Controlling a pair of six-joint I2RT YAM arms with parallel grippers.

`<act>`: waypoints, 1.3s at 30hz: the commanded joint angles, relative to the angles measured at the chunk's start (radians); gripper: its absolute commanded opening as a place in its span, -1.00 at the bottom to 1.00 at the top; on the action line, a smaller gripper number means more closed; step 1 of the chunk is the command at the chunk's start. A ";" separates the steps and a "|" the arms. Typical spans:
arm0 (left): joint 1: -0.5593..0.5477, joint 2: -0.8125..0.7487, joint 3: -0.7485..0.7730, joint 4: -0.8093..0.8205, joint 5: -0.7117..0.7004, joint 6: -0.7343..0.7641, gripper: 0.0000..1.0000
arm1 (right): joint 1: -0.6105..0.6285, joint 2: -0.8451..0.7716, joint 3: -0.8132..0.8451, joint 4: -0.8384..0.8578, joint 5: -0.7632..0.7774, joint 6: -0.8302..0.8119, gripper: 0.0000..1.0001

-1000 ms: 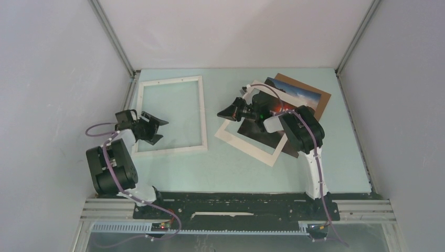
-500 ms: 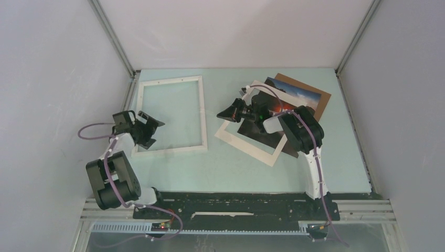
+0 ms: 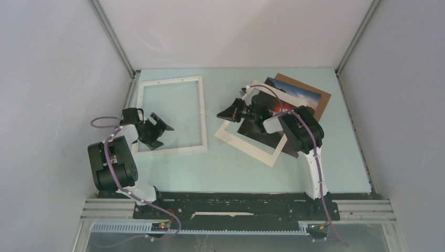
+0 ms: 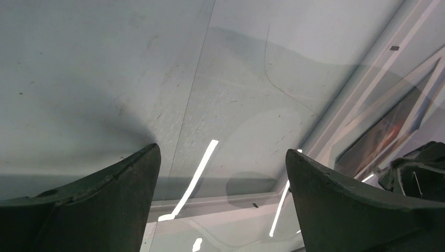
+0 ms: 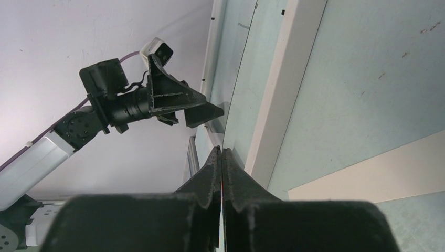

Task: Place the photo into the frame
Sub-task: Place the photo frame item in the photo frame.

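Observation:
The white frame [image 3: 203, 116] lies flat at the table's left. The photo [image 3: 295, 95], a dark landscape under a separate wide white mat [image 3: 251, 147], lies tilted at the right, partly under my right arm. My right gripper [image 3: 226, 112] hovers between the two, shut on the edge of a thin clear pane [image 4: 236, 94] that reaches over the frame's near half. In the right wrist view the fingers [image 5: 210, 168] pinch the pane edge-on, beside the frame's rim [image 5: 283, 89]. My left gripper [image 3: 159, 129] is open above the frame's near left corner, with nothing between its fingers [image 4: 126, 184].
A brown backing board [image 3: 321, 100] lies under the photo at the back right. Grey walls and metal posts [image 3: 113, 37] close in the table on three sides. The arm bases sit on the black rail [image 3: 236, 205] at the near edge.
My left gripper's jaws have opened wider, and the left arm swung slightly left, then right, over the frame's near left corner. The right arm has not moved.

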 commanded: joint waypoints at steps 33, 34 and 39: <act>0.050 -0.038 -0.084 0.237 0.126 -0.155 0.04 | 0.025 -0.013 -0.003 0.020 -0.001 -0.018 -1.00; 0.051 -0.028 -0.088 0.247 0.125 -0.160 0.01 | 0.026 -0.014 -0.004 0.019 0.000 -0.019 -1.00; 0.050 0.025 -0.088 0.285 0.122 -0.165 -0.15 | 0.027 -0.014 -0.003 0.013 0.001 -0.025 -1.00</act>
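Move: The clear sheet that goes into the white frame has its left edge at the left fingertips; its middle lies about 11 cm to this hand's right and 8 cm ahead, nearly level. The frame's centre is some 10 cm ahead, 2 cm to the right and 3 cm below, its near rail about 6 cm back and 2 cm right. From the right hand, shut on the sheet's right edge, the sheet's middle lies roughly 11 cm left, level fore and aft, 3 cm lower. Upward first, the left hand lifts off the clear sheet by about 5.5 cm and edges 2 cm forward, fingertips tilting outward some 15 degrees. It then sinks about 4 cm towards the sheet again, the wide-open fingers drawing in to about half open. The right hand stays put, still pinching the sheet's right edge. ##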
